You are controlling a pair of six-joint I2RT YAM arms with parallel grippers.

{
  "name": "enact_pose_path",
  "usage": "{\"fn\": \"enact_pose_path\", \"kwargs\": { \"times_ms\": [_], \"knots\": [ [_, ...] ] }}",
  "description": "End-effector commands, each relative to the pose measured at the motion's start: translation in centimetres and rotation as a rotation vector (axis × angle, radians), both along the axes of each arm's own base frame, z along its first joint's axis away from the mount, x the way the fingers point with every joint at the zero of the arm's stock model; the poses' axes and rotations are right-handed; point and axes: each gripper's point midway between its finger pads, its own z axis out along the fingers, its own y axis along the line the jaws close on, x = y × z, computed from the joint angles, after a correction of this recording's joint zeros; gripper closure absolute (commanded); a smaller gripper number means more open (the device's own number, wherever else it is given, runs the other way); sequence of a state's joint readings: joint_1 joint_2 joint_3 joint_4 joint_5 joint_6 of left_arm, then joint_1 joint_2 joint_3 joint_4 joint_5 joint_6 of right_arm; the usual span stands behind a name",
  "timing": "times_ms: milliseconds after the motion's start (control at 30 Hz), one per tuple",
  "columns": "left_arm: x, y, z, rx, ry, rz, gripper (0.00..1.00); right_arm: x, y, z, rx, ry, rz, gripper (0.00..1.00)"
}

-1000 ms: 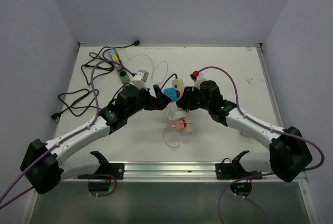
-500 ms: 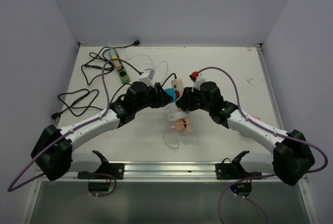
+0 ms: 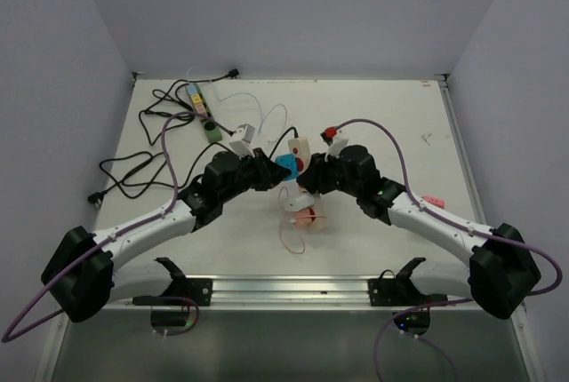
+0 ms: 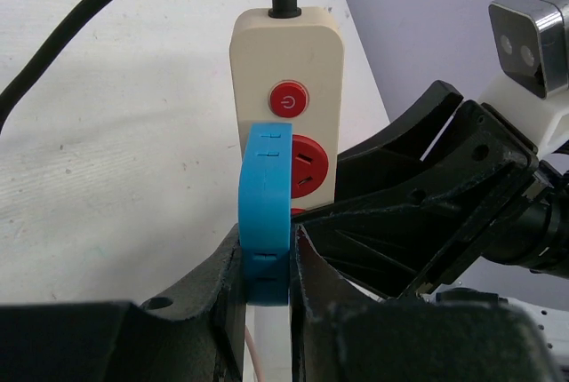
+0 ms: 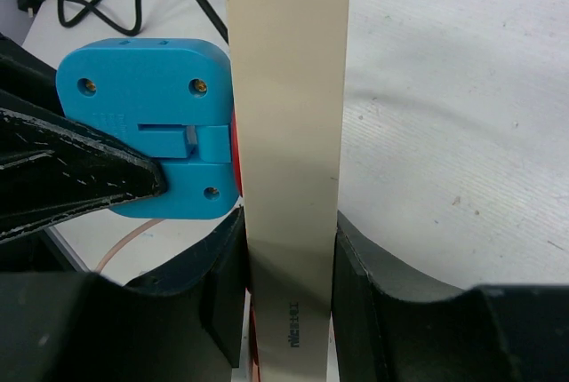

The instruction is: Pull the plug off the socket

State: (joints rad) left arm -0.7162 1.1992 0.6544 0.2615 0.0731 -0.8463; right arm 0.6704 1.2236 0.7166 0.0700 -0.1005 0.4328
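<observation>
A blue plug (image 4: 267,209) sits in a red outlet of a cream socket strip (image 4: 286,107) with a red power button. My left gripper (image 4: 265,266) is shut on the plug, its fingers pressed on both flat sides. My right gripper (image 5: 286,266) is shut on the socket strip (image 5: 289,133), squeezing its two faces, with the blue plug (image 5: 147,124) beside it on the left. From above, both grippers meet at the plug (image 3: 287,163) and strip (image 3: 300,149) in the table's middle, lifted off the surface.
A thin pale cable loop with a pink and white piece (image 3: 302,213) lies just in front of the grippers. A green power strip (image 3: 204,115) and black cables (image 3: 133,169) lie at the back left. A small pink object (image 3: 433,200) lies right.
The left arm has reached in and shut its gripper on the plug; both grippers now hold plug and strip together. The right arm has shifted a little left and forward. The plug remains seated in the socket.
</observation>
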Motion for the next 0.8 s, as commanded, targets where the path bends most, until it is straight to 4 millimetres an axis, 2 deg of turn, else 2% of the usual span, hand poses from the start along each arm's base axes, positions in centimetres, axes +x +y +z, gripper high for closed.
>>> {"fn": "enact_pose_path", "kwargs": {
  "times_ms": [0, 133, 467, 533, 767],
  "knots": [
    [-0.1, 1.6, 1.8, -0.057, -0.043, 0.068, 1.00, 3.6, -3.1, 2.8, 0.009, -0.139, -0.214, 1.00],
    [-0.8, 3.0, 1.6, -0.095, -0.012, 0.124, 1.00, 4.3, -4.8, 2.7, -0.014, -0.152, -0.288, 1.00],
    [-2.1, 6.0, 2.4, -0.173, 0.008, 0.235, 1.00, 5.0, -6.8, 1.6, -0.063, -0.160, -0.377, 1.00],
    [-1.8, 6.8, 1.8, -0.144, 0.010, 0.277, 1.00, 4.9, -6.7, 1.8, -0.057, -0.163, -0.368, 1.00],
    [-0.9, 8.7, -3.2, -0.003, 0.067, 0.358, 1.00, 3.9, -5.9, 3.8, -0.013, -0.187, -0.298, 1.00]
  ]
}}
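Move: The blue plug is already between the left fingers, its middle about 2 cm to the right of that hand and 1 cm ahead, roughly level, pressed against the socket strip. The strip's middle lies some 7 cm to the right and 1 cm back, and the white adapter on it about 7 cm back, 6 cm right and 5 cm lower. From the right hand, still gripping the strip, the plug is roughly 5 cm left, 1 cm ahead and 1 cm higher. Keep the plug pinched and draw the left gripper away from the strip, some 7 cm left and about 2 cm back, rising at first and sinking late, while turning it about 15 degrees counter-clockwise. Hold the strip in the right gripper; let it follow barely 1 cm left and back, then swing quickly right about 7 cm, forward 3 and slightly down, turning clockwise. ##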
